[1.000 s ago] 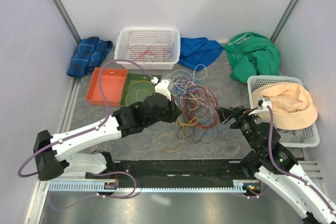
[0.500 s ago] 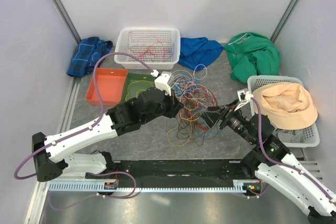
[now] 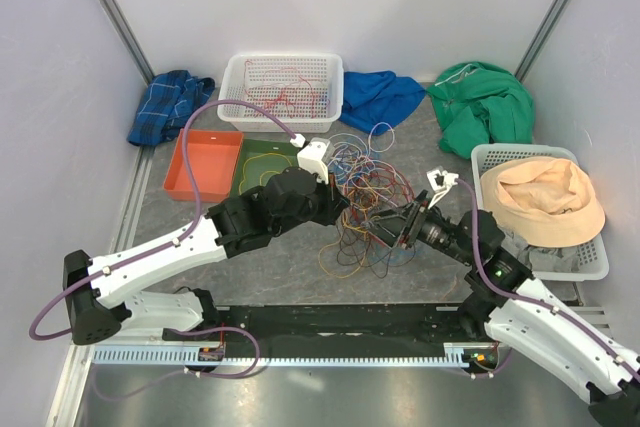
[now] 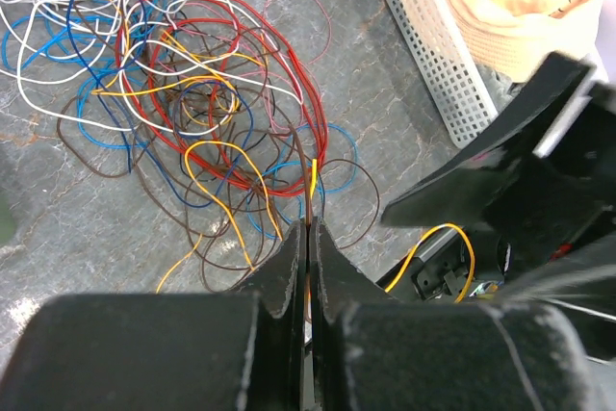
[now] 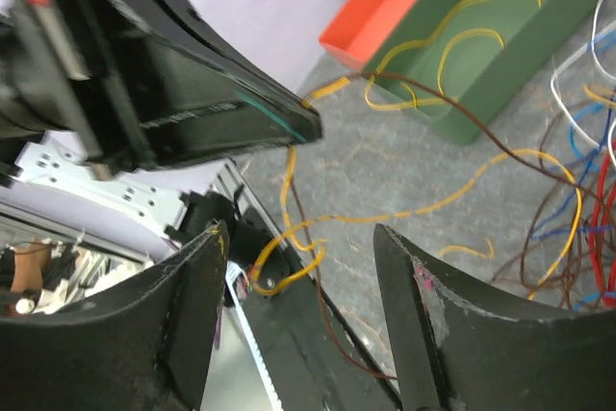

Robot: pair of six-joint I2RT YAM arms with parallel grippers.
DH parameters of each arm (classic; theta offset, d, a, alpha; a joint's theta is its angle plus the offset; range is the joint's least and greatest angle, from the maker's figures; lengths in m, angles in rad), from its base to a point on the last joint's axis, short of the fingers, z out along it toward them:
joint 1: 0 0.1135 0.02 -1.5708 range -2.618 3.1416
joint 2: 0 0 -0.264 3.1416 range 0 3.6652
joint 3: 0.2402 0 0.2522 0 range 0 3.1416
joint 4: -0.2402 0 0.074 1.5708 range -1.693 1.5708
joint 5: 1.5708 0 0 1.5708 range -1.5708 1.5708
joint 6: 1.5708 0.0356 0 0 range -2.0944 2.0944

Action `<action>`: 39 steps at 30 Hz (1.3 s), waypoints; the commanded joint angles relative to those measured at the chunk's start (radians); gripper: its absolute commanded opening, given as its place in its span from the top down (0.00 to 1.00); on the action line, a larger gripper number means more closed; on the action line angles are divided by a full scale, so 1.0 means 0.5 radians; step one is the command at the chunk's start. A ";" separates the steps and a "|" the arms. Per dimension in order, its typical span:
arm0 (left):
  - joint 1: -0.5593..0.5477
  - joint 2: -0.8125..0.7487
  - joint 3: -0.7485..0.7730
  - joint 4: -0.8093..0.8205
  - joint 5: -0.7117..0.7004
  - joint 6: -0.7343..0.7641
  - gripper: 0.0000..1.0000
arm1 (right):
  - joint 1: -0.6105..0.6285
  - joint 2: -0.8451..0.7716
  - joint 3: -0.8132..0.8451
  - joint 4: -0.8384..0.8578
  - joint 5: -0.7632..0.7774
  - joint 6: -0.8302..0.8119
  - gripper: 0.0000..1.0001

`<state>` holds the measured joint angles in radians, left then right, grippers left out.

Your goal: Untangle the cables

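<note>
The cables [image 3: 366, 190] lie as a loose tangle of red, blue, white, brown and yellow loops in the middle of the table. In the left wrist view the tangle of cables [image 4: 192, 93] spreads ahead of my left gripper [image 4: 309, 235], which is shut on a brown and an orange-yellow strand. From above, that left gripper [image 3: 338, 209] sits at the tangle's near-left edge. My right gripper [image 3: 386, 232] reaches in from the right, close to it. In its own view the right gripper [image 5: 298, 230] is open, with yellow and brown strands [image 5: 298, 238] hanging loose between the fingers.
A white basket [image 3: 232, 77] with red wires stands at the back. An orange tray [image 3: 200, 162] and a green tray [image 3: 255, 162] holding a yellow wire are at the left. Blue [image 3: 375, 97], green [image 3: 485, 107] and plaid [image 3: 170, 105] cloths lie behind. A basket [image 3: 590, 267] with a peach hat is at the right.
My right arm has swung left from beside the hat basket into the tangle's right edge, and its jaws have narrowed somewhat. The left gripper has stayed shut and has barely moved.
</note>
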<state>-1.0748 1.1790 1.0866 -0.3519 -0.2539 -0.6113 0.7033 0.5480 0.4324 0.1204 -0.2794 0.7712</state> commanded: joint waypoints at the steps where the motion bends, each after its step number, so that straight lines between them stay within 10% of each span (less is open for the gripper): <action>1: -0.010 -0.014 0.048 0.035 -0.029 0.066 0.98 | 0.005 0.076 0.000 0.118 -0.082 0.053 0.40; 10: -0.010 -0.035 0.033 -0.099 -0.148 0.054 0.87 | 0.005 -0.031 0.401 -0.301 0.279 -0.244 1.00; 17: -0.007 -0.048 -0.007 -0.366 -0.354 -0.044 0.19 | 0.005 0.067 0.837 -0.636 0.546 -0.493 1.00; 25: -0.004 -0.191 -0.179 -0.349 -0.551 -0.069 0.11 | 0.005 0.195 1.249 -0.787 0.771 -0.649 1.00; 33: -0.007 -0.744 -1.037 1.147 -0.389 0.473 0.07 | 0.005 0.340 1.439 -0.854 0.771 -0.518 1.00; 39: -0.010 -0.561 -1.241 2.029 -0.293 0.646 0.12 | 0.005 0.432 1.467 -0.860 0.654 -0.248 1.00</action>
<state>-1.0756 0.8215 0.4812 0.2600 -0.4313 -0.4103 0.7033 0.7425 1.1255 -0.3050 0.0845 0.5545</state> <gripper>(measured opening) 0.898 0.010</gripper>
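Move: A hanging loop of the yellow cable lies between the right hand's open fingers, about 1 cm to its left and 1 cm lower. The cable pile is on the mat some 11 cm ahead of that hand, neither left nor right, and 20 cm below; the green tray is roughly 15 cm ahead and 28 cm left. From the left hand, still pinching brown and yellow cables, the loop is about 8 cm right, 4 cm back and 1 cm lower, the green tray about 11 cm ahead and 19 cm left. Staying nearly in place, the right hand shuts its fingers on the yellow loop, then climbs some 17 cm away from the mat, drawing right and a little forward while turning about 20 degrees clockwise. As it starts to rise, the left fingers open wide and let go of both cables; that hand backs off left about 7 cm and dips 5 cm, then rises slightly, tips tilting up. ##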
